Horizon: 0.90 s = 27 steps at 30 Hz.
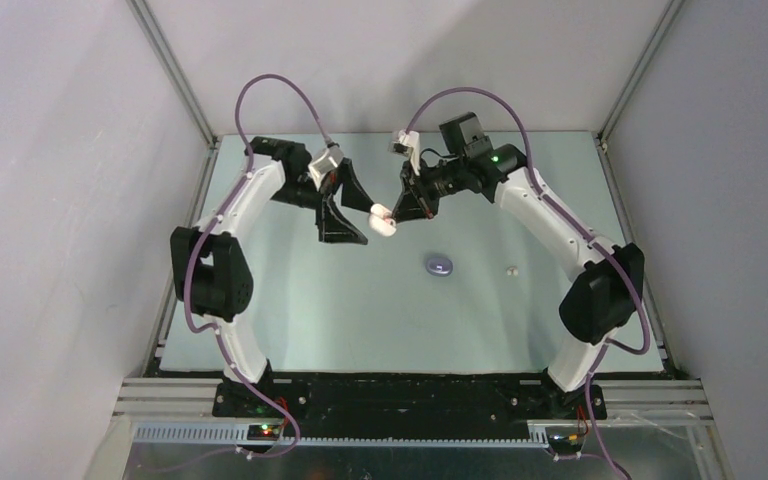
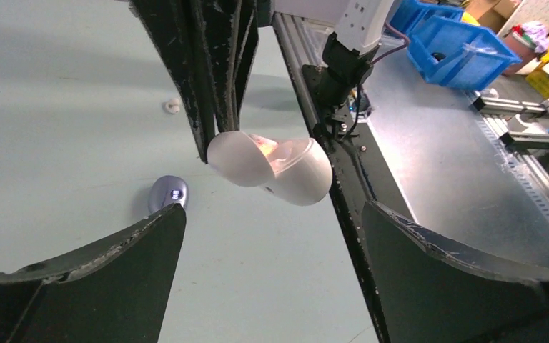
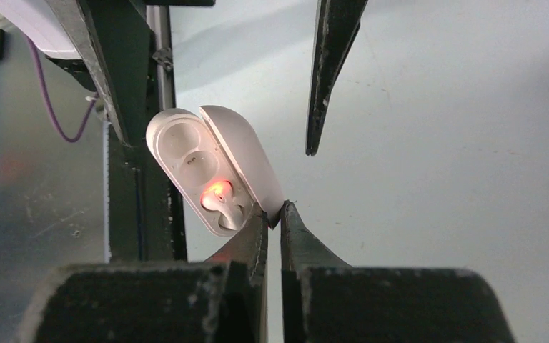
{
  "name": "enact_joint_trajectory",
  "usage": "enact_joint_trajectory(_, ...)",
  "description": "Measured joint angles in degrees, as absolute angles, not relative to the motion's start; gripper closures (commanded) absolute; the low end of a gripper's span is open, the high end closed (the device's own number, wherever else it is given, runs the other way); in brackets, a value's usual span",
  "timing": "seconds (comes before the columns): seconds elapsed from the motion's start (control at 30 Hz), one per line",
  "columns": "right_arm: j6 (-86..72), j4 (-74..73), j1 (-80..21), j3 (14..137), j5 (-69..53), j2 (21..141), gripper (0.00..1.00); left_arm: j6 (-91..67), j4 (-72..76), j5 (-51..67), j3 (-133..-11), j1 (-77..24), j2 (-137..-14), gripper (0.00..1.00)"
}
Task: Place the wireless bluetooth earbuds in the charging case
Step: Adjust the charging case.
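A white charging case (image 3: 207,171) hangs open in the air, with my right gripper (image 3: 274,211) shut on the edge of its lid. One white earbud (image 3: 221,200) sits in the lower socket under an orange glow; the upper socket (image 3: 179,139) is empty. My left gripper (image 2: 271,214) stands wide open just to the left of the case (image 2: 271,168) and touches nothing. From above, both grippers meet at the case (image 1: 384,220) over the far middle of the table. Another white earbud (image 1: 510,269) lies loose on the table. No purple buds show.
A purple pebble-shaped case (image 1: 440,265) lies shut on the table, to the right of and nearer than the held case, with a small lit window (image 2: 176,193). Blue bins (image 2: 457,43) stand off the table beyond the metal frame.
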<state>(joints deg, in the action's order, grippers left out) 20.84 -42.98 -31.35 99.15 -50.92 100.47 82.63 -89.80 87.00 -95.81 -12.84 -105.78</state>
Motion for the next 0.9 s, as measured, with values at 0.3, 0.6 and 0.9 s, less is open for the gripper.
enact_joint_trajectory(0.3, 26.33, -46.13, -29.91, 99.39, -44.64, 95.79, 1.00, 68.12, -87.35, 78.39, -122.89, -9.93, -113.93, 0.00)
enact_joint_trajectory(0.6, 33.26, -48.58, -30.13, 99.33, -31.44, 91.57, 1.00, 19.77, -40.12, 30.52, -117.62, -7.68, -106.24, 0.00)
enact_joint_trajectory(0.9, 43.77, -47.64, -35.18, 94.52, -19.77, 86.00, 1.00, 7.44, -36.38, 26.76, -119.15, -10.68, -98.96, 0.00)
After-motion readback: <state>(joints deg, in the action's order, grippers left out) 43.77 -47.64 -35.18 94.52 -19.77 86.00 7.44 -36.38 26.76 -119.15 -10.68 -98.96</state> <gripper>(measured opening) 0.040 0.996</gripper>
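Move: The open charging case, its lid corner already pinched by the right fingers, has its middle about 3 cm left of the right hand, 1 cm back and 1 cm lower; from the wide-open left hand it is about 3 cm right and 1 cm ahead, at its height. On the table some 22 cm down, the purple round case lies roughly 10 cm right of the right hand, level with it; the loose earbud, about 26 cm right and 1 cm back. The charging case stays pinched by its lid in the right fingers, drawn about 7 cm right and some 3 cm up while that wrist rolls roughly 30 degrees, forward side rising, and its fingertips tip lower. The left hand, open and empty, sweeps away forward, up and left, swinging some 60 degrees counter-clockwise, then eases about 5 cm back. ##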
